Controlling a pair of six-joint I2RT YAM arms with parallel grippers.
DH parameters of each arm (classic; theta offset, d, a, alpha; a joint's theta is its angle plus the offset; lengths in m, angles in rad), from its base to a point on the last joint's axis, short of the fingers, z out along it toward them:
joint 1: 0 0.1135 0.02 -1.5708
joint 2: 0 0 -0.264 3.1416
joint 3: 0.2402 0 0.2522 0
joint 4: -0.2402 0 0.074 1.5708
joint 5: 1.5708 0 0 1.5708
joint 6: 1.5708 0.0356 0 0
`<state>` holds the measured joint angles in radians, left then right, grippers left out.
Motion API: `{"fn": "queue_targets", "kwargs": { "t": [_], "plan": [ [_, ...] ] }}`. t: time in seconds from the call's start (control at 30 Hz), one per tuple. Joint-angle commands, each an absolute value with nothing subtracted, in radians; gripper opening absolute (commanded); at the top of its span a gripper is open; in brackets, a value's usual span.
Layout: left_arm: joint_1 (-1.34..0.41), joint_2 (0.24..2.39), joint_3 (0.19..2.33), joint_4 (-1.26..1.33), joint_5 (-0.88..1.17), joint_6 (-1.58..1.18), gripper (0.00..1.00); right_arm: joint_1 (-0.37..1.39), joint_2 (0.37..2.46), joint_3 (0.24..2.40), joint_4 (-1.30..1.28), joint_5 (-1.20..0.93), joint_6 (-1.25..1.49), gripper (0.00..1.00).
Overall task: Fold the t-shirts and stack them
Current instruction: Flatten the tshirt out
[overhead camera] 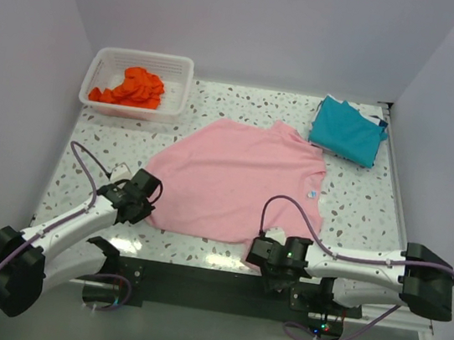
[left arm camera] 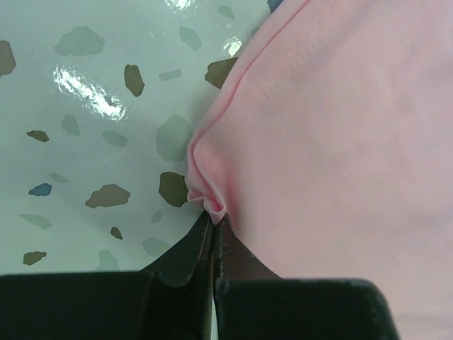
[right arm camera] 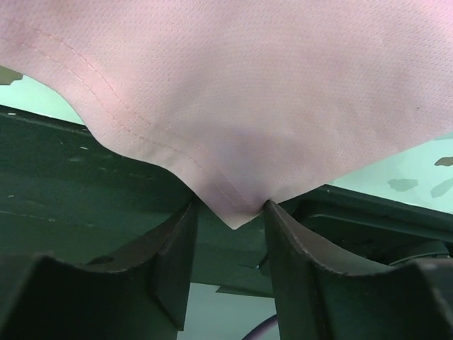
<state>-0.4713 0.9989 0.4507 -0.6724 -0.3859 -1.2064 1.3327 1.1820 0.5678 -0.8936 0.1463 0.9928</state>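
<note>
A light pink t-shirt (overhead camera: 234,179) lies spread flat across the middle of the table. My left gripper (overhead camera: 151,202) is shut on its left edge, and a small pucker of pink cloth (left arm camera: 209,202) is pinched at the fingertips (left arm camera: 214,216). My right gripper (overhead camera: 253,246) is at the shirt's near right corner. That hemmed corner (right arm camera: 237,205) hangs between the two fingers, which stand apart with a gap (right arm camera: 230,212). A teal blue t-shirt (overhead camera: 347,129) lies folded at the back right. An orange-red t-shirt (overhead camera: 133,87) sits crumpled in the basket.
The white mesh basket (overhead camera: 145,57) stands at the back left corner. A black strip (overhead camera: 193,288) runs along the near table edge between the arm bases, and the pink shirt's corner overhangs it. White walls close in the back and both sides.
</note>
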Motion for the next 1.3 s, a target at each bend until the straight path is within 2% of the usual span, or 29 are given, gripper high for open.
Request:
{"fn": "queue_targets", "kwargs": {
  "t": [0.0,0.1,0.2,0.3,0.47,0.73,0.87,1.0,1.27],
  "plan": [
    [-0.466,0.988,0.46,-0.675,-0.397,-1.189,0.0,1.33,1.206,0.526,-0.856,0.153,1.034,0.46],
    [-0.466,0.985,0.462,-0.678,-0.396,-1.19,0.0,1.324,1.189,0.512,-0.848,0.146,1.042,0.34],
    [-0.466,0.986,0.463,-0.681,-0.399,-1.19,0.0,1.304,1.166,0.489,-0.83,0.14,1.049,0.07],
    [-0.466,0.985,0.466,-0.683,-0.4,-1.189,0.0,1.267,1.144,0.48,-0.822,0.141,1.037,0.0],
    [-0.466,0.983,0.489,-0.672,-0.399,-1.164,0.0,1.207,1.089,0.544,-0.894,0.233,0.996,0.0],
    [-0.468,1.008,0.636,-0.623,-0.432,-1.046,0.0,0.813,1.066,0.83,-0.832,0.343,0.649,0.0],
    [-0.466,1.063,0.794,-0.624,-0.459,-1.016,0.0,0.632,1.103,1.012,-0.695,0.341,0.525,0.0],
    [-0.466,1.126,0.951,-0.663,-0.506,-1.0,0.0,0.487,1.199,1.189,-0.709,0.322,0.43,0.0],
    [-0.459,1.169,1.28,-0.675,-0.523,-0.934,0.0,0.39,1.247,1.569,-0.801,0.365,0.31,0.0]
  ]
}}
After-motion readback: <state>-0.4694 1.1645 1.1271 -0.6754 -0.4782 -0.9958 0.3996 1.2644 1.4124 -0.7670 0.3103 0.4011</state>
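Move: The t-shirt's loose near corner lies right between the right hand's half-open fingertips, 0 cm off and level with them. The pink shirt's collar label is some 24 cm ahead and 6 cm right of that hand; the teal shirt is about 41 cm ahead and 16 cm right. The left hand already pinches the near-left corner; from it the shirt's far edge is roughly 24 cm ahead and 12 cm right, the white basket 32 cm ahead and 12 cm left. The right fingers shut on the shirt's loose near corner, then swing it forward some 30 cm and up nearly as far, towards the teal shirt, tipping up about 45 degrees. Still gripping its own corner, the left hand starts with it, rising about 20 cm and going forward 14 cm, drifting right, its fingers tipping up some 25 degrees. ##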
